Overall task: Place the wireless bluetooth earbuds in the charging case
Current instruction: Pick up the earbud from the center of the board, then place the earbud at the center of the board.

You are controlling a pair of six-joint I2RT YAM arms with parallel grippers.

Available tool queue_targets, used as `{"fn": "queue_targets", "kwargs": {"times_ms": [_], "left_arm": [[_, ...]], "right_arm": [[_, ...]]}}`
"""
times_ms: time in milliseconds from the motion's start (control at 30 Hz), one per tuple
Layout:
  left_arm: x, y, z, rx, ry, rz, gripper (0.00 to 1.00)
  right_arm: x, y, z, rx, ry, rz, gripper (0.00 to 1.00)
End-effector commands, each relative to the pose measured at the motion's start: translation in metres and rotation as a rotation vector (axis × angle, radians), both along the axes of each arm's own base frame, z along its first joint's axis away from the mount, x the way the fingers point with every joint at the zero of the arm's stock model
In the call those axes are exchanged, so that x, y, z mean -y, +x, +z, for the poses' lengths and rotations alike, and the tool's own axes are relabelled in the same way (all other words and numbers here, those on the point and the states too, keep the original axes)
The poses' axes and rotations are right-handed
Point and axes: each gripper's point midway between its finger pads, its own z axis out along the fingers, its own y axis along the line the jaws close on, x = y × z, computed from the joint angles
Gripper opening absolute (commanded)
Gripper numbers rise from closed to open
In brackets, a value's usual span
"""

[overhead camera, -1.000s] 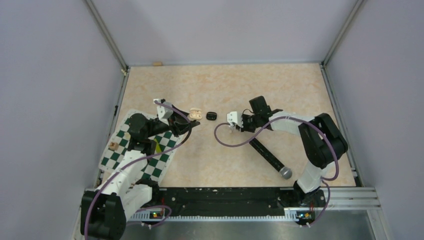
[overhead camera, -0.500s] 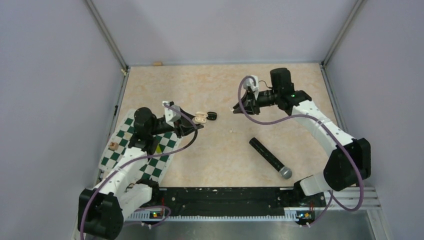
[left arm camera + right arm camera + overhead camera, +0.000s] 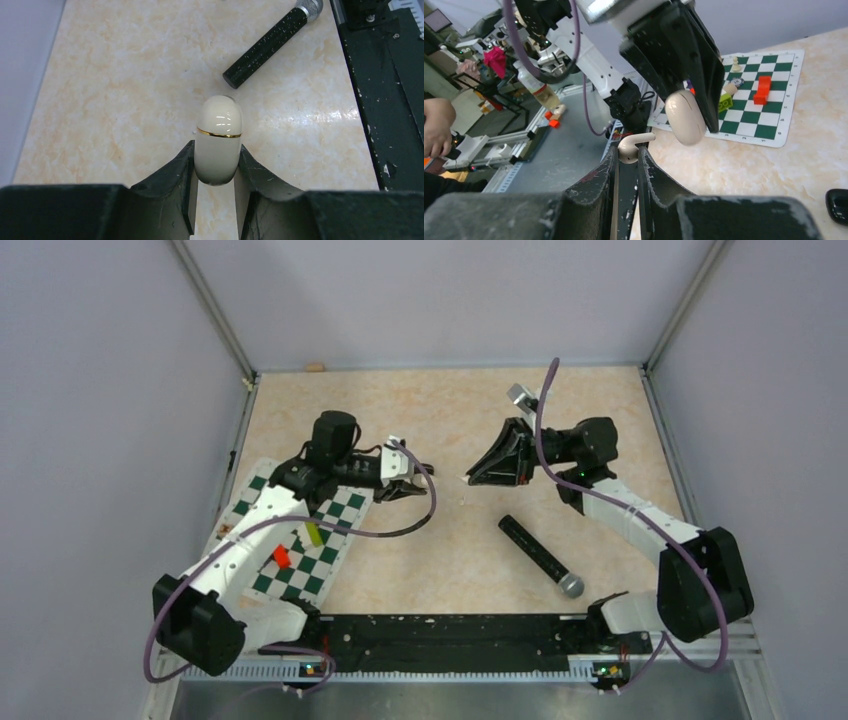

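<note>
My left gripper (image 3: pixel 216 150) is shut on the cream, pill-shaped charging case (image 3: pixel 218 137) with a thin gold band, held clear of the table. No opening on the case shows in either wrist view. My right gripper (image 3: pixel 628 152) is shut on a whitish earbud (image 3: pixel 633 146), its stem pointing towards the case (image 3: pixel 685 117), which hangs just beyond it. From above, the left gripper (image 3: pixel 410 490) and right gripper (image 3: pixel 472 478) face each other over the table's middle, a short gap apart. A tiny whitish bit (image 3: pixel 462 502) lies on the table below them.
A black microphone (image 3: pixel 540 555) lies on the table to the right front. The chessboard mat (image 3: pixel 345 510) at the left carries a red block (image 3: pixel 282 556) and a yellow-green block (image 3: pixel 313 533). A small black rounded object (image 3: pixel 836 205) lies on the tabletop.
The left gripper has carried the case rightwards towards the centre. The right arm has swung back and now points its gripper, with the earbud in it, left at the case.
</note>
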Motion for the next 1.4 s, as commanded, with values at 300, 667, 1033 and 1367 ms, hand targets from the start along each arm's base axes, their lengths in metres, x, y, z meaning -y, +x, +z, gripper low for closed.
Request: {"fn": "queue_targets", "kwargs": {"times_ms": [300, 667, 1033, 1367], "left_arm": [[0.012, 0.013, -0.003, -0.162, -0.060, 0.092, 0.00], [0.012, 0.041, -0.037, -0.374, -0.098, 0.332, 0.00], [0.010, 0.061, -0.033, -0.441, -0.192, 0.482, 0.00], [0.015, 0.061, -0.039, -0.496, -0.249, 0.480, 0.00]], "right_arm": [[0.004, -0.016, 0.030, 0.027, 0.109, -0.065, 0.09], [0.010, 0.049, -0.028, 0.000, -0.039, -0.274, 0.09], [0.053, 0.135, -0.145, -0.346, -0.248, -0.658, 0.09], [0.095, 0.166, -0.193, -0.443, -0.339, -1.005, 0.09]]}}
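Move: The right hand holds one earbud; the other lies on the table some 16 cm ahead, 1 cm right and 29 cm below. From the right hand, the charging case in the left fingers is about 8 cm left, 3 ahead and 5 lower, and the black case lies roughly 22 ahead, 6 left, 28 down. The microphone's middle is some 4 ahead, 18 right, 28 down. From the left hand, the lying earbud is about 12 ahead, 9 right, 24 below. Right hand brings its earbud 18 cm down, 14 forward, towards the lying earbud; left lowers the case forward. ##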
